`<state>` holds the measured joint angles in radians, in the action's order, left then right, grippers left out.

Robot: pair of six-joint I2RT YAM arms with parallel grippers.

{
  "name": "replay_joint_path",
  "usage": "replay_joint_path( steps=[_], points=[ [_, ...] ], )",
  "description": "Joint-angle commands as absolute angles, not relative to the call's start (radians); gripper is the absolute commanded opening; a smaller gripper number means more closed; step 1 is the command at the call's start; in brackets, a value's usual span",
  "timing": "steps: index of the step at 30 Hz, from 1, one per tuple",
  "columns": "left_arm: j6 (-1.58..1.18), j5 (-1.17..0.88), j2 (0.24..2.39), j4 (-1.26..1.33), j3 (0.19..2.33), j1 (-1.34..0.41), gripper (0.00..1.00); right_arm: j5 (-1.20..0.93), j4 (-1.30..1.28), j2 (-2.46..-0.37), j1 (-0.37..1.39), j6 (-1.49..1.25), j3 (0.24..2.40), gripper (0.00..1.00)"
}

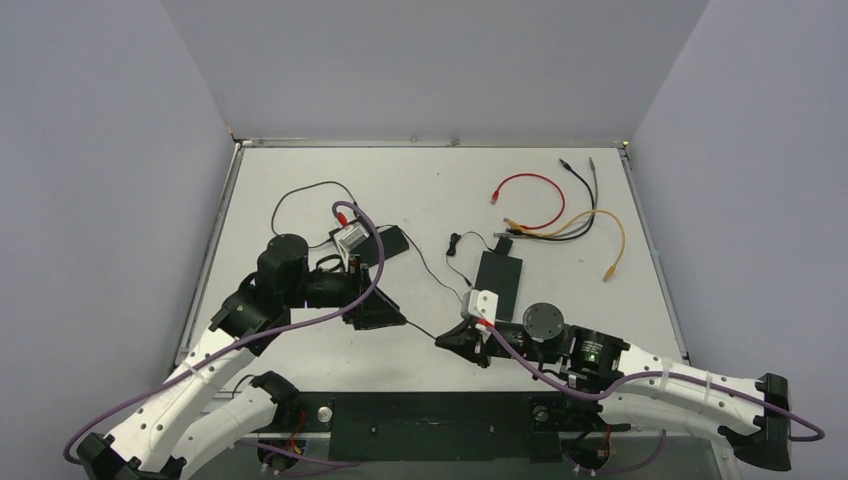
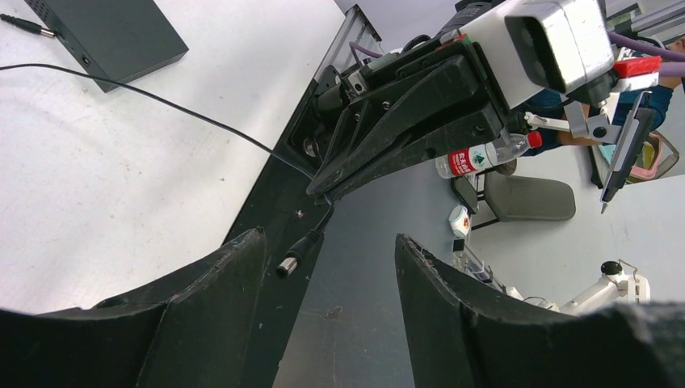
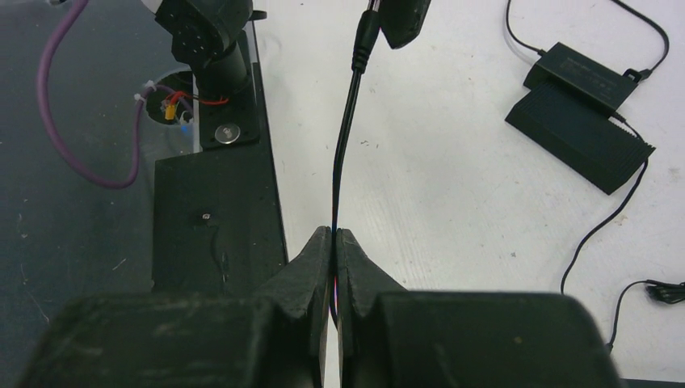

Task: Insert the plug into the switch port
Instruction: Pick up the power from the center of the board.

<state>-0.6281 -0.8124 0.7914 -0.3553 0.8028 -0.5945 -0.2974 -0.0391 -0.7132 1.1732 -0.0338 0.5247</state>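
The plug (image 2: 288, 263), a black barrel with a silver tip, hangs in the air on its thin black cable (image 3: 343, 137). My right gripper (image 3: 334, 233) is shut on that cable a short way behind the plug (image 3: 364, 40). My left gripper (image 2: 329, 238) is open around the plug, which sits close to its left finger (image 2: 218, 299) without touching it. In the top view the two grippers meet near the table's front middle, left (image 1: 395, 315) and right (image 1: 445, 340). The switch (image 1: 498, 280) is a flat black box behind them; its side port (image 2: 85, 58) shows in the left wrist view.
A black power adapter (image 3: 586, 65) and a flat black box (image 3: 577, 133) lie left of centre. Loose red, yellow, orange and black cables (image 1: 545, 205) lie at the back right. A black mounting plate (image 1: 420, 420) runs along the near edge.
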Motion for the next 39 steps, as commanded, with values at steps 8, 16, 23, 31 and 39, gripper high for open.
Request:
replay_joint_path(
  steps=[8,16,23,31,39],
  points=[
    [-0.622,-0.847,0.773,-0.353,0.832,-0.589,0.57,-0.312,-0.048,-0.643,1.193,-0.011,0.553,0.00],
    [-0.631,-0.862,0.770,-0.366,0.859,-0.588,0.48,-0.277,-0.064,-0.641,1.199,-0.008,0.556,0.00],
    [-0.625,-0.866,0.769,-0.395,0.866,-0.589,0.42,-0.251,-0.067,-0.627,1.201,-0.008,0.556,0.00],
    [-0.629,-0.870,0.767,-0.396,0.867,-0.588,0.35,-0.245,-0.062,-0.617,1.203,-0.008,0.549,0.00],
    [-0.631,-0.871,0.768,-0.390,0.861,-0.588,0.32,-0.263,-0.077,-0.638,1.221,-0.008,0.553,0.00]
  ],
)
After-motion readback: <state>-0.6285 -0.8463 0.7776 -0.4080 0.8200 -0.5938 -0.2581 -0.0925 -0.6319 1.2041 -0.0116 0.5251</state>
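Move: The power plug sticks out from the right hand's pinch, about 7 cm to that hand's left and 2 cm ahead, at its height. From the left hand the plug is roughly 3 cm to the right, 1 cm back and 2 cm lower. On the table, about 26 cm below the left hand, the flat black box lies 22 cm right and 16 cm ahead, and the ribbed black box 8 cm left and 24 cm ahead. The plug is held out on its cable, still pinched in the shut right fingers, while that hand rises about 1 cm, with a small bob, and draws about 1 cm to the right, away from the left hand. The left hand points right at the plug, eases about 1 cm back and narrows its fingers from over half open to about a third; a touch on the plug can't be made out. ##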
